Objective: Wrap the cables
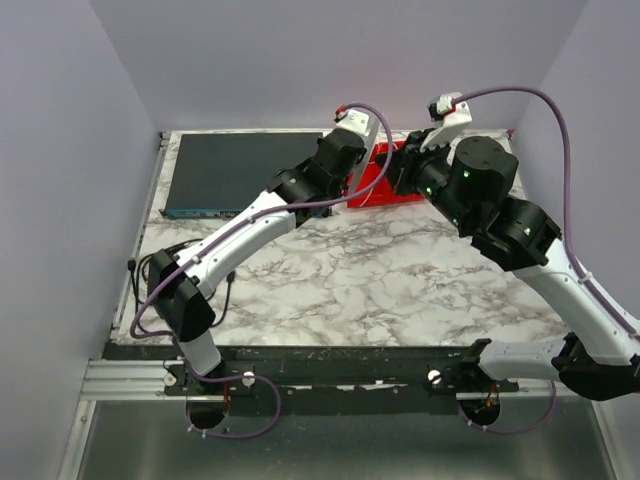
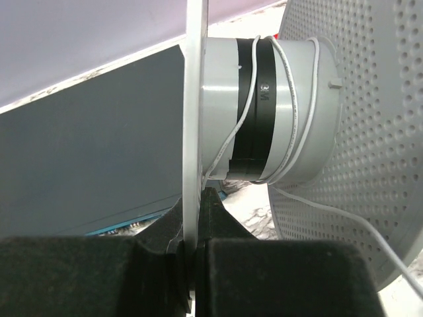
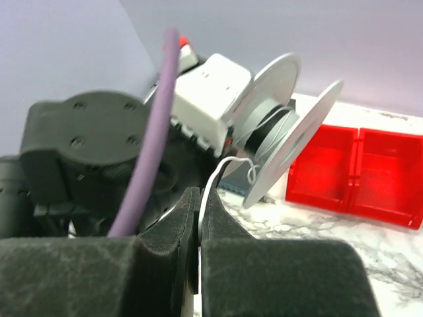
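A grey spool (image 2: 264, 112) has a black tape band on its hub and two wide flanges. The thin white cable (image 2: 293, 99) lies round the hub in a few loose turns and trails off to the lower right. My left gripper (image 2: 196, 198) is shut on the edge of the spool's near flange (image 2: 195, 99) and holds it up over the back of the table. My right gripper (image 3: 199, 198) is shut on the white cable (image 3: 215, 175), which rises from the jaws in a small curl to the spool (image 3: 291, 132). In the top view both grippers, left (image 1: 362, 172) and right (image 1: 405, 178), meet at the back.
A red two-part bin (image 1: 385, 188) stands at the back under the grippers and also shows in the right wrist view (image 3: 357, 172). A flat dark box (image 1: 235, 172) lies at the back left. Black cords (image 1: 160, 265) hang at the table's left edge.
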Motion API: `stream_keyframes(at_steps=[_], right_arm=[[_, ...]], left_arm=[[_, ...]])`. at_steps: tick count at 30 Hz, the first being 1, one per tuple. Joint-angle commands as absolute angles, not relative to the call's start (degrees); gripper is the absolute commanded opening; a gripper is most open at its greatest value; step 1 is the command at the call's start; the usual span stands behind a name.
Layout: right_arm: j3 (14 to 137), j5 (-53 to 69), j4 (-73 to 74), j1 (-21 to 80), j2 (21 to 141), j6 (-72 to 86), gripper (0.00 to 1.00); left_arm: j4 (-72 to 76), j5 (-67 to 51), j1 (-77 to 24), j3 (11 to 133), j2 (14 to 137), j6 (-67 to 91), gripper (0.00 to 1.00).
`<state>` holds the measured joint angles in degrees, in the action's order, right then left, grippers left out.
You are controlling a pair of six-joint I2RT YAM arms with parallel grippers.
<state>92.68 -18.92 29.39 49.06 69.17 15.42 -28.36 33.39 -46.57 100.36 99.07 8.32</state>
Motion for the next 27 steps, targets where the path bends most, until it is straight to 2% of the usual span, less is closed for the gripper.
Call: stream_keyframes(at_steps=[1, 6, 16, 27], right_arm=[[97.0, -22.7, 30.4, 49.1, 71.2, 10.1, 0.01], [97.4, -18.7, 28.3, 45.5, 73.1, 9.0, 0.01], [99.3, -5.2, 25.7, 31.5, 78.3, 10.6, 0.01], [89.5, 4.0, 20.4, 23.1, 80.3, 12.9, 0.01]], left_arm=[[-19.4, 28.5, -46.4, 94.8, 89.8, 8.8, 0.0], [-17.3, 24.8, -47.2, 86.4, 83.8, 8.6, 0.0], [-14.8, 18.8, -49.3, 74.6, 71.7, 2.8, 0.0], [-18.4, 10.9, -47.6, 75.7, 64.6, 5.6, 0.0]])
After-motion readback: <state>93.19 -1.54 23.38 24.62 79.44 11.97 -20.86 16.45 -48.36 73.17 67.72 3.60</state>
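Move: The left hand pinches one flange rim of the cable spool; the spool's drum lies about 6 cm ahead of it, 5 cm to its right and 3 cm lower. From the right hand, holding the white cable's end, the drum is some 19 cm ahead, 5 cm left and 16 cm below. The red bin sits roughly 28 cm ahead of the right hand, 4 cm right and 32 cm down; the black box is about 28 cm ahead, 34 cm left and 34 cm down. In opposite directions the hands pass each other: the right goes forward about 12 cm and 6 cm to the right, sinking a little late on, drawing the cable end past the spool's right side to beyond it. The left pulls the spool back some 11 cm and slightly left, rising late, while turning it clockwise about 20 degrees. Both grips stay shut. ##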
